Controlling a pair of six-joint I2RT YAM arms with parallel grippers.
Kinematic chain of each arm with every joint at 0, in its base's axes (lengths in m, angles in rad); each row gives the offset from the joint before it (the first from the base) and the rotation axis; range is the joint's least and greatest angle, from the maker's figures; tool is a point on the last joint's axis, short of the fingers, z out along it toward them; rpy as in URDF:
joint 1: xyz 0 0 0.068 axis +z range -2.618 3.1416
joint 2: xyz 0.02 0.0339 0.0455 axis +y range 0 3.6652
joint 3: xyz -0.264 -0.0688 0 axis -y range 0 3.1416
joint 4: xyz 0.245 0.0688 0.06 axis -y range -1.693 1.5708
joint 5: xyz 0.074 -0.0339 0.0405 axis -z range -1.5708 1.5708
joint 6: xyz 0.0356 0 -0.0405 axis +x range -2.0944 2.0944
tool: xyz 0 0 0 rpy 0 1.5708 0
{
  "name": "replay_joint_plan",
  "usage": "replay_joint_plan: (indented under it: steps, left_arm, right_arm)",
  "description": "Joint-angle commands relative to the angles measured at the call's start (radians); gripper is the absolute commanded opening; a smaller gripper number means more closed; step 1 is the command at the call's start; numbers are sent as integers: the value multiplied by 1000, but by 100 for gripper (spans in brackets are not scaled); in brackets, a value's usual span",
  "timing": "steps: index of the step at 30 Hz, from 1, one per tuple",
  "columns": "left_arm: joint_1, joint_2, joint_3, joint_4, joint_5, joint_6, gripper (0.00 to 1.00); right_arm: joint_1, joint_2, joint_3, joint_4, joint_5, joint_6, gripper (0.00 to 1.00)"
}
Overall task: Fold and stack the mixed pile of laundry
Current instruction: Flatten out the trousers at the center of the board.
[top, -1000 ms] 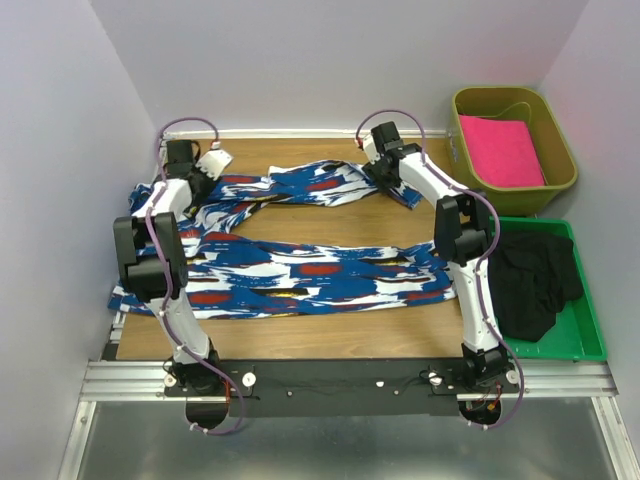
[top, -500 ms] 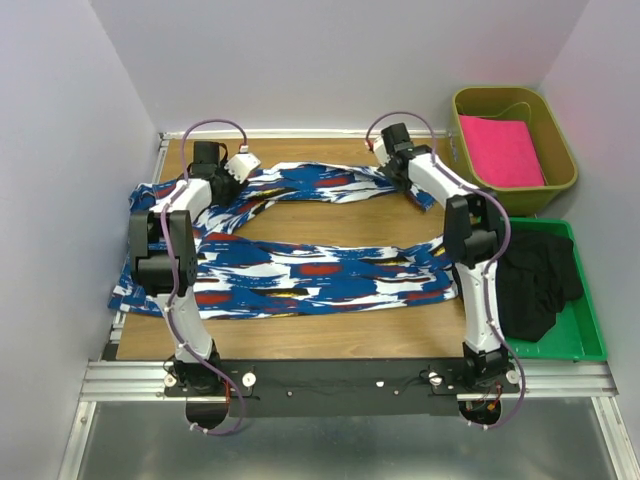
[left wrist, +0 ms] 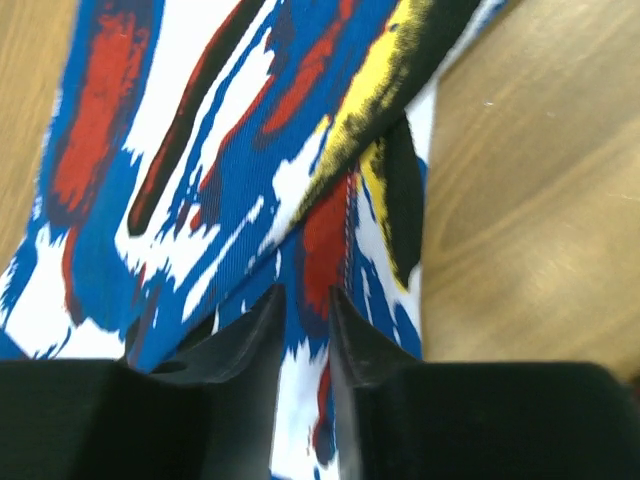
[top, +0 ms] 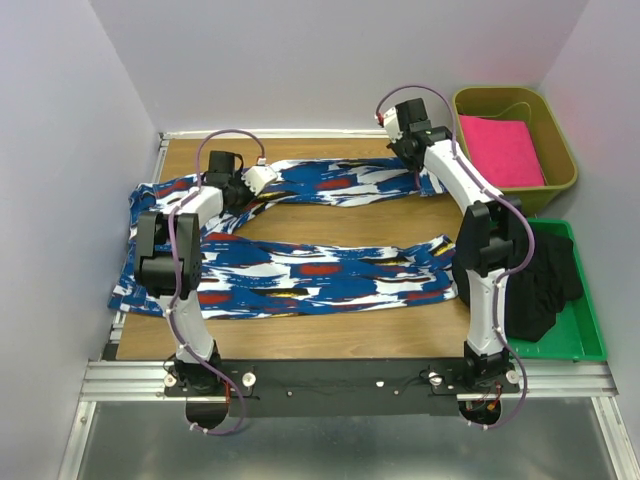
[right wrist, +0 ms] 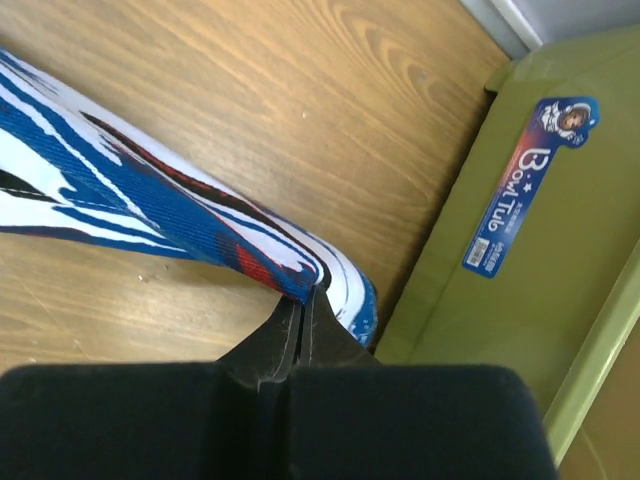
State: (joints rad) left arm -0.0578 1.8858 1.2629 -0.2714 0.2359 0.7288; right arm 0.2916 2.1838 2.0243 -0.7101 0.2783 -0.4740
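A long blue cloth (top: 320, 275) with white, red and black blotches lies on the table in a U shape, one strip along the back and one along the front. My left gripper (top: 243, 192) is low over the back strip's left part. In the left wrist view its fingers (left wrist: 250, 330) stand a narrow gap apart with cloth (left wrist: 200, 180) filling the gap. My right gripper (top: 420, 168) is shut on the back strip's right end (right wrist: 290, 270), close to the olive tub. The black garment (top: 545, 275) lies bunched in the green tray.
An olive tub (top: 465, 135) at the back right holds a folded pink cloth (top: 500, 150); its wall (right wrist: 500, 250) is just beside my right gripper. The green tray (top: 590, 345) stands at the right edge. Bare wood (top: 340, 220) shows between the two strips.
The right gripper closed on the cloth's end and rose. The left gripper moved right along that strip and its fingers narrowed.
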Motion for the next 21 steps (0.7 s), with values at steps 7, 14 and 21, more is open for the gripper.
replay_joint_plan:
  steps: [7,14,21]
  left_arm:
    - [117,-51,-161,-143,-109,216,11]
    - [298,-132,-217,-196,-104,294,5]
    - [294,-131,-169,-238,-44,262,7]
  right_arm:
    - [-55,-67,-13,-112,33,-64,1]
    - [-66,-35,-69,-49,30,-92,1]
    - [-66,192,22,20,48,-87,1]
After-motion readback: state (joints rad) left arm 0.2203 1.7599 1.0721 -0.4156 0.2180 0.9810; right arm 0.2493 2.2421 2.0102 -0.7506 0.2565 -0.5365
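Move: Just under the left hand, some 3 cm down and within 2 cm back and to its left, lies the bunched root of the trousers' far leg. From this hand the waist part lies about 22 cm left and 12 cm back, the near leg's middle roughly 20 cm right and 19 cm back. The right hand holds the far leg's end about 11 cm above the bare board spot beneath it; the olive tub stands about 23 cm right and 5 cm ahead. Closing from part open, the left fingers come down about 3 cm and pinch the bunched cloth of the far leg, then drag it some 12 cm left and 8 cm back towards the waist side, the fingers tipping to point more steeply down. The right hand keeps its shut grip on the leg end, easing about 3 cm right towards the tub and slightly back, then coming forward again as it sinks 4 cm towards the board. ##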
